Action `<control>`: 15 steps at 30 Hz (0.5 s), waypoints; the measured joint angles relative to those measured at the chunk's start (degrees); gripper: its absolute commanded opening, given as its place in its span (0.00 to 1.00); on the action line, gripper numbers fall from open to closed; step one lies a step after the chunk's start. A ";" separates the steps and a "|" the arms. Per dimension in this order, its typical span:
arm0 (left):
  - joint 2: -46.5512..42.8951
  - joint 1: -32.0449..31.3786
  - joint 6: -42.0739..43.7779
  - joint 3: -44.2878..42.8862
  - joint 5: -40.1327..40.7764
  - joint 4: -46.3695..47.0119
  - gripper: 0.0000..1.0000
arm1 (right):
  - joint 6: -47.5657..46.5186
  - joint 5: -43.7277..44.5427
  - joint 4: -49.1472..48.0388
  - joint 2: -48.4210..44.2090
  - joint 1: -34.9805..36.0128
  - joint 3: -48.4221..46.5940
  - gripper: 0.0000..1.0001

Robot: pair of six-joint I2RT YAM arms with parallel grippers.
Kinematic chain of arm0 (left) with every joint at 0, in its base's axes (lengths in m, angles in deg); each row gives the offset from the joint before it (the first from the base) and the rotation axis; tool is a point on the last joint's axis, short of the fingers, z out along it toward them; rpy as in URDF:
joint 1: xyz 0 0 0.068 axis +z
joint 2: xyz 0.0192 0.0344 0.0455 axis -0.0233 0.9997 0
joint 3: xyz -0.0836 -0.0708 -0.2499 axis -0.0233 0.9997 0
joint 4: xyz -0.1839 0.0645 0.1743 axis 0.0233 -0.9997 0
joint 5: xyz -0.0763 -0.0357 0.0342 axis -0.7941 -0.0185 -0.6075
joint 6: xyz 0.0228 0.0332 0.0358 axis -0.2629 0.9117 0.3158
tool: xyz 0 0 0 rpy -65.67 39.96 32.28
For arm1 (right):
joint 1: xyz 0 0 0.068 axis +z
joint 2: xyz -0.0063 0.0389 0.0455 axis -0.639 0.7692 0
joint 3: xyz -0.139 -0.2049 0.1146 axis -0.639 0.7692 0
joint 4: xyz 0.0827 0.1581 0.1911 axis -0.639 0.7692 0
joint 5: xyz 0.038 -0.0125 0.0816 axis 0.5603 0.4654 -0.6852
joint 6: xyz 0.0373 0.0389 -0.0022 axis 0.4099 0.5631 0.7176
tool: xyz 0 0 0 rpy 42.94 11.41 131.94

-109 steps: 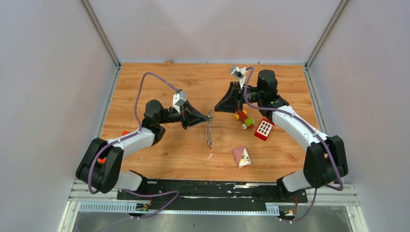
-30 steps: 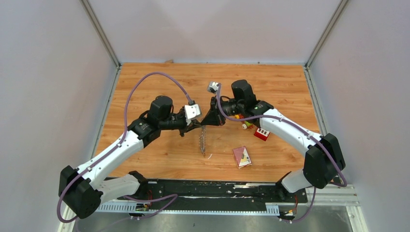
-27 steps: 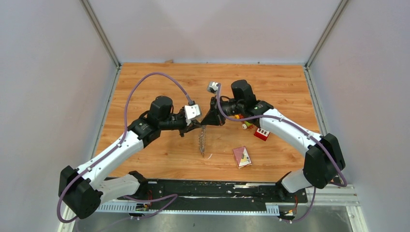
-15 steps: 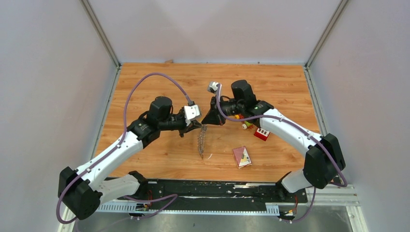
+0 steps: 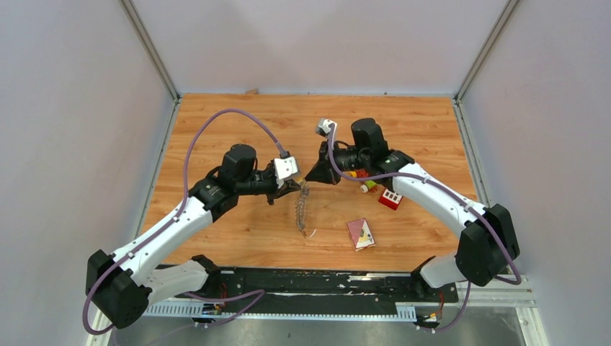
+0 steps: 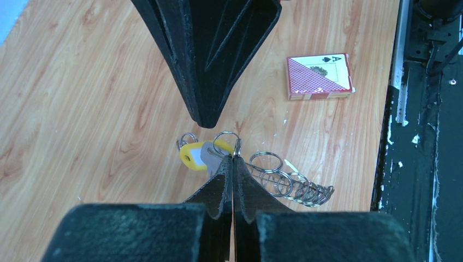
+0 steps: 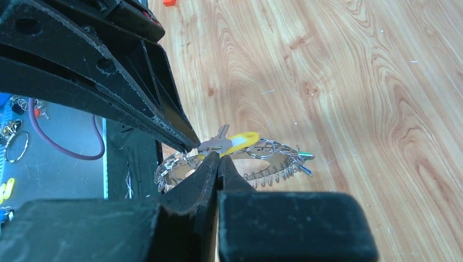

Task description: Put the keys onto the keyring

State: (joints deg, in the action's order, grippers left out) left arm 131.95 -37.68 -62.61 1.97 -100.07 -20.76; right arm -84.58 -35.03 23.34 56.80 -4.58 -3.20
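Observation:
The keyring (image 5: 302, 210), a wire ring strung with many small metal rings, hangs above the table from my left gripper (image 5: 295, 187). In the left wrist view, the left gripper (image 6: 233, 159) is shut on the keyring's (image 6: 289, 185) wire. A key with a yellow tag (image 6: 189, 155) hangs at the pinch point. My right gripper (image 5: 309, 177) faces it, and its shut tip (image 6: 205, 121) stands just above the key with nothing visibly in it. In the right wrist view, my right gripper (image 7: 218, 155) sits just under the yellow key (image 7: 243, 139), beside the left gripper (image 7: 188, 144).
A red playing-card box (image 5: 361, 233) lies near the front, right of the keyring. A red block with white buttons (image 5: 391, 198) and a yellow-red-green toy (image 5: 364, 182) lie under the right arm. The black front rail (image 6: 426, 109) borders the table.
The right gripper has drawn back a little to the right and away from the keyring, jaws closing fully. The left gripper still holds the hanging keyring in about the same place.

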 measured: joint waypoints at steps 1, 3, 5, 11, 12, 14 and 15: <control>0.00 0.00 0.00 0.00 0.00 0.00 0.00 | -0.09 0.00 -0.02 -0.11 -0.07 0.15 0.00; 0.00 0.00 0.04 0.00 0.02 0.00 0.00 | -0.68 -0.17 0.04 -0.57 -0.13 0.63 0.01; 0.00 0.00 0.26 0.00 -0.02 -0.04 0.00 | -1.44 -0.87 0.24 -1.16 -0.52 0.85 0.08; -0.33 0.00 2.78 0.00 -2.60 -1.66 0.00 | -8.00 -5.64 2.49 -4.39 -2.54 0.83 0.39; -0.50 0.00 3.61 0.00 -3.82 -2.25 0.00 | -10.45 -6.47 3.56 -5.20 -2.84 0.79 0.40; -0.98 0.00 5.35 0.00 -6.45 -3.30 0.00 | -15.41 -7.93 6.08 -6.88 -3.10 0.74 0.42; -1.29 0.00 6.64 0.00 -8.11 -3.93 0.00 | -18.25 -8.76 7.52 -7.80 -3.08 0.74 0.44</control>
State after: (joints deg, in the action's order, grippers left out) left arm 130.66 -37.68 -55.96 1.97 -108.18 -24.69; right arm -102.83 -43.79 30.86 49.00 -7.66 -2.45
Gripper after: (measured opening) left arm 0.004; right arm 0.405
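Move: The yellow key hangs from the small ring already pinched in my left fingertips, about 2 cm forward, 1 cm right and 2 cm below that hand; from my shut right hand it lies some 2 cm left, level fore-and-aft and 2 cm down. From my right hand, the keyring hangs about 4 cm back, 2 cm left and 7 cm below. The card box sits roughly 9 cm back and 14 cm right, the toy car 8 cm forward and 15 cm right, both about 20 cm down. I draw my right hand off the key about 5 cm, to the right and up and then back too, opening the shut fingers to a bit under half as the wrist rolls its forward side up some 15 degrees. My left hand keeps its pinch on the small ring, waits, then carries it back about 2.5 cm, turning clockwise some 10 degrees. ##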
